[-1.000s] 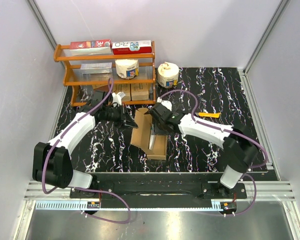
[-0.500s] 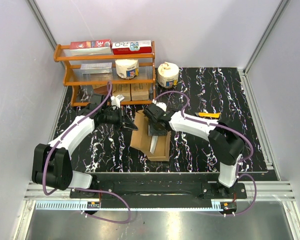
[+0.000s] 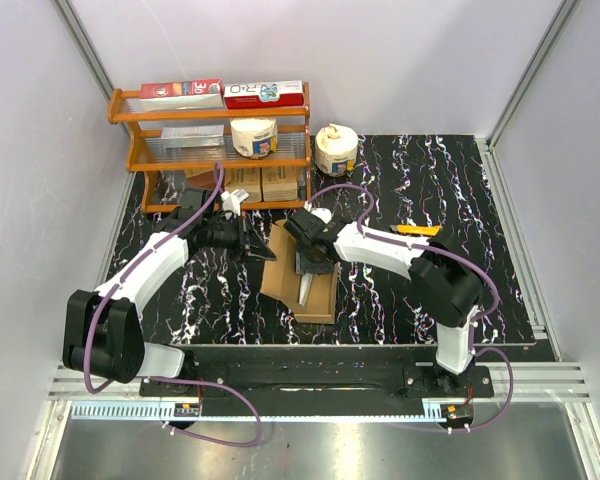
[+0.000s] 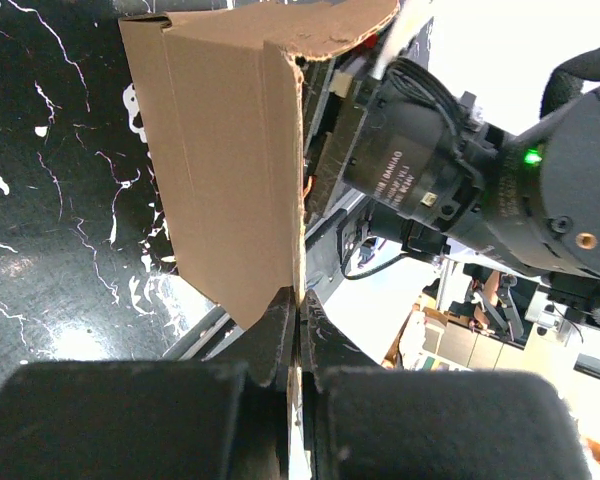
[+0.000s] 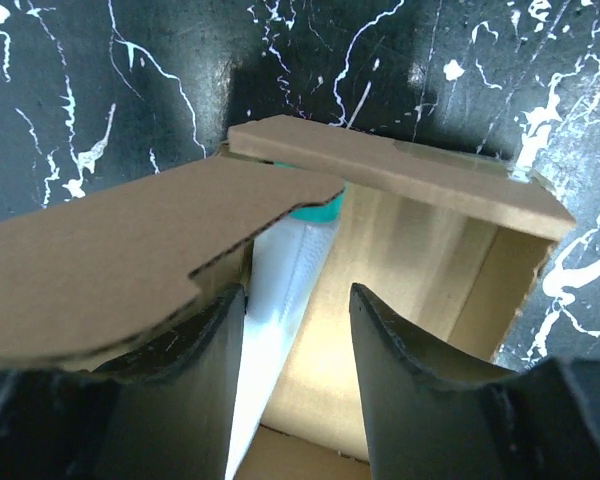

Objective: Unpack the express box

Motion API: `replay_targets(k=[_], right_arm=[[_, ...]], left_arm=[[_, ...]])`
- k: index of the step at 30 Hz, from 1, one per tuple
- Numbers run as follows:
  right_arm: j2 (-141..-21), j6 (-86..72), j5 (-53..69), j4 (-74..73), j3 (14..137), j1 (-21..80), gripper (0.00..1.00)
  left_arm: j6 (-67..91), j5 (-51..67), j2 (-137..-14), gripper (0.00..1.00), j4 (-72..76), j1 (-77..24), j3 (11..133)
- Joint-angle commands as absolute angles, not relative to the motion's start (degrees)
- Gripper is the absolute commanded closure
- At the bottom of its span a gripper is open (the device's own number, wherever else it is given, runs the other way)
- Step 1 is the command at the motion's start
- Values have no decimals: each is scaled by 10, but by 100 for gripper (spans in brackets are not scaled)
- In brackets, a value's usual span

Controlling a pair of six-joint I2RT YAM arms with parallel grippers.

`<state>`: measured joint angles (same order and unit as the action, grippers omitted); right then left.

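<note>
The express box (image 3: 280, 278) lies open at the table's middle, a flat oblong brown carton. My left gripper (image 3: 261, 247) is shut on its raised left flap (image 4: 230, 150), pinching the flap's edge between the fingertips (image 4: 298, 300). My right gripper (image 3: 311, 268) is open and reaches down into the box. In the right wrist view its fingers (image 5: 295, 300) straddle a white packet (image 5: 280, 290) with a teal end (image 5: 318, 208) lying along the box's inner left wall, under the flap (image 5: 130, 260). The box's far wall (image 5: 400, 175) shows beyond it.
An orange shelf rack (image 3: 130, 152) stands at the back left with red-and-white cartons (image 3: 180, 90), a tape roll (image 3: 253, 137) and small brown boxes (image 3: 262, 183). Another roll (image 3: 335, 150) sits beside it. A yellow cutter (image 3: 418, 230) lies right of the box.
My right gripper has moved left and down into the open box, its arm folding closer. My left gripper has kept hold of the flap, staying in place.
</note>
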<state>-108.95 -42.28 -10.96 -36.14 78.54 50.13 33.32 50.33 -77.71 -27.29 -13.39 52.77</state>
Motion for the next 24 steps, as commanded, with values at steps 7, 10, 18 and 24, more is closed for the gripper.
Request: replay_targets(k=[7, 10, 18, 24], right_arm=[[-1111, -416, -108, -336, 782, 503, 53], [-1108, -417, -105, -334, 775, 503, 61], [-1068, -414, -109, -330, 782, 503, 82], [-977, -394, -112, -294, 787, 502, 80]], left_arm=[[345, 516, -749, 100, -246, -126, 542], [346, 512, -749, 100, -247, -124, 543], [305, 439, -764, 100, -320, -123, 581], [275, 365, -780, 100, -381, -123, 623]])
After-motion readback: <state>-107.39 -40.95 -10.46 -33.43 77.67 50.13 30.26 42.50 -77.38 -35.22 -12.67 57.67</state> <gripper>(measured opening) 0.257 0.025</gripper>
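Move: The teal-capped tube lies between the right hand's open fingers, its middle about 3 cm back, 1 cm left and 3 cm below. The box around it is centred straight under that hand, roughly 4 cm down; its raised flap stands some 6 cm left and 1 cm ahead, and the yellow knife about 22 cm right, 8 cm ahead and 5 cm down. From the left hand, still pinching the flap's edge, the tube is about 6 cm right, 4 cm back and 12 cm down. The right hand sinks 2 cm, pinches the tube, lifts about 3; the left draws its held flap left. ##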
